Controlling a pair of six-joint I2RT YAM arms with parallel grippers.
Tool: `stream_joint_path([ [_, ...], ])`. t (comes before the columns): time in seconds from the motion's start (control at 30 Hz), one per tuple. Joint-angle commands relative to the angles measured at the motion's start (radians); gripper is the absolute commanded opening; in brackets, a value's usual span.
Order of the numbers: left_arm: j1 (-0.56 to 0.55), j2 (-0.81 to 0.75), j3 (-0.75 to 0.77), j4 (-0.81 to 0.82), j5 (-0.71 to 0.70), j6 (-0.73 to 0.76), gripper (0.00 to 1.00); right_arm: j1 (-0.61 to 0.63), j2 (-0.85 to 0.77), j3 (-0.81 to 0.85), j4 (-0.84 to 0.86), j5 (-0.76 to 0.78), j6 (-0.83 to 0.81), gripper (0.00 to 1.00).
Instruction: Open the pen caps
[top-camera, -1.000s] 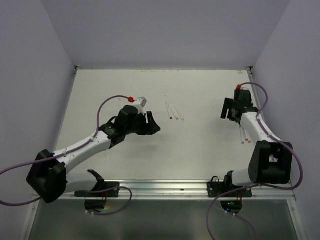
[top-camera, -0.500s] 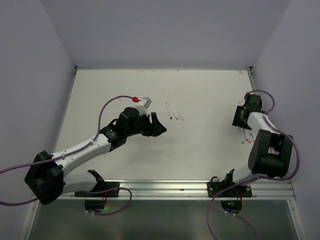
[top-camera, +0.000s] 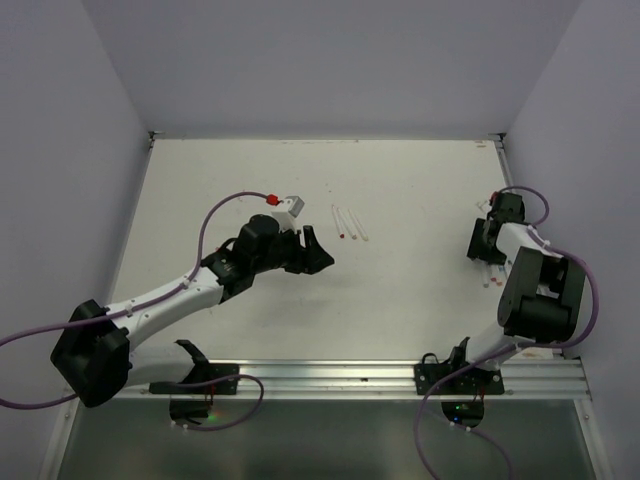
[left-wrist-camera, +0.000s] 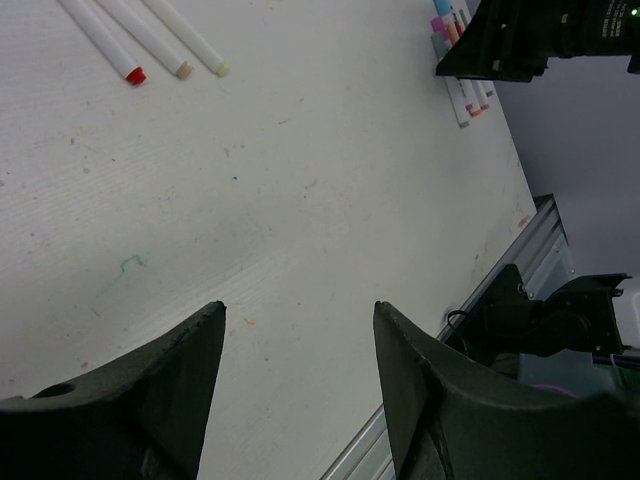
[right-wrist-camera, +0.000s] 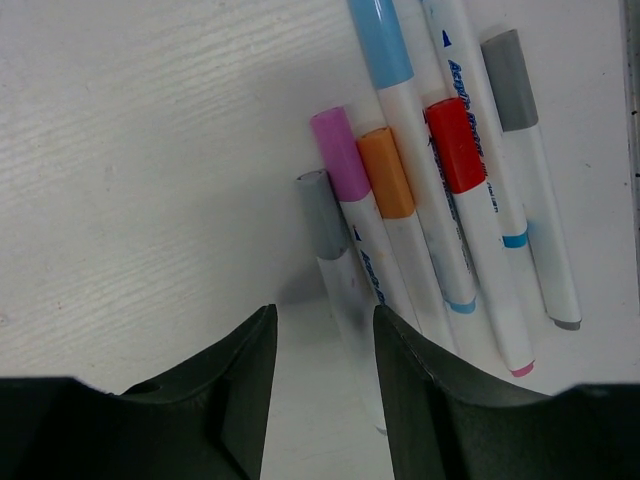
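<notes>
Several capped pens lie side by side near the table's right edge (top-camera: 490, 272). In the right wrist view their pen caps are grey (right-wrist-camera: 322, 215), pink (right-wrist-camera: 340, 155), orange (right-wrist-camera: 386, 172), light blue (right-wrist-camera: 380, 40), red (right-wrist-camera: 455, 145) and grey (right-wrist-camera: 508, 65). My right gripper (right-wrist-camera: 325, 308) (top-camera: 482, 245) hangs low over them. The leftmost grey-capped pen's white barrel (right-wrist-camera: 350, 300) lies between its fingers, close to the right one, with a gap on the left. Three uncapped pens (top-camera: 348, 222) (left-wrist-camera: 140, 40) lie mid-table. My left gripper (left-wrist-camera: 300, 305) (top-camera: 318, 255) is open and holds nothing.
A metal rail (top-camera: 360, 372) runs along the table's near edge. The right wall stands close behind the capped pens. Purple cables (top-camera: 215, 210) loop off both arms. In the left wrist view the right arm (left-wrist-camera: 530, 40) covers part of the pen row.
My right arm has swung back toward the right edge and come down over the capped pens, its jaws narrowing. The left gripper has shifted slightly right.
</notes>
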Motion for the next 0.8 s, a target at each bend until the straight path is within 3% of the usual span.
stream_joint_path([
  [0.0,-0.003,-0.003,-0.002,0.049,0.012,0.020,0.64,-0.012,0.038,0.032,-0.012,-0.019,-0.025,0.47],
  [0.2,-0.003,-0.006,0.004,0.043,0.005,0.022,0.64,-0.014,0.088,0.064,-0.038,-0.044,-0.028,0.41],
  [0.33,-0.003,-0.006,0.004,0.047,0.006,0.019,0.64,-0.014,0.108,0.076,-0.053,-0.070,-0.028,0.25],
  [0.47,-0.003,-0.009,0.006,0.040,0.002,0.019,0.64,-0.012,0.106,0.075,-0.059,-0.091,-0.028,0.18],
  [0.57,-0.003,-0.012,0.007,0.034,-0.004,0.017,0.64,0.000,0.118,0.079,-0.069,-0.120,-0.030,0.01],
  [0.77,-0.001,-0.010,0.024,0.008,-0.008,0.008,0.63,0.127,0.092,0.119,-0.072,-0.116,0.002,0.00],
])
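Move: The grey-capped pen lies almost under my right hand, its middle about 1 cm back, 1 cm to the right and 2 cm below. The purple-capped pen is beside it, 1 cm ahead of my right hand and 2 cm right; the orange-capped one is 1 cm ahead and 3 cm right, the light-blue one 4 cm ahead and 4 cm right. From my left hand the grey-capped pen is some 42 cm right, 5 cm ahead and 15 cm below. I sink my right hand about 1 cm around the grey-capped pen, then shut the half-open fingers as I ease slightly forward, pinching the barrel just behind the cap. Staying low, I draw it mostly left, away from the row, some 3 cm and speeding up, turning slightly counter-clockwise. ##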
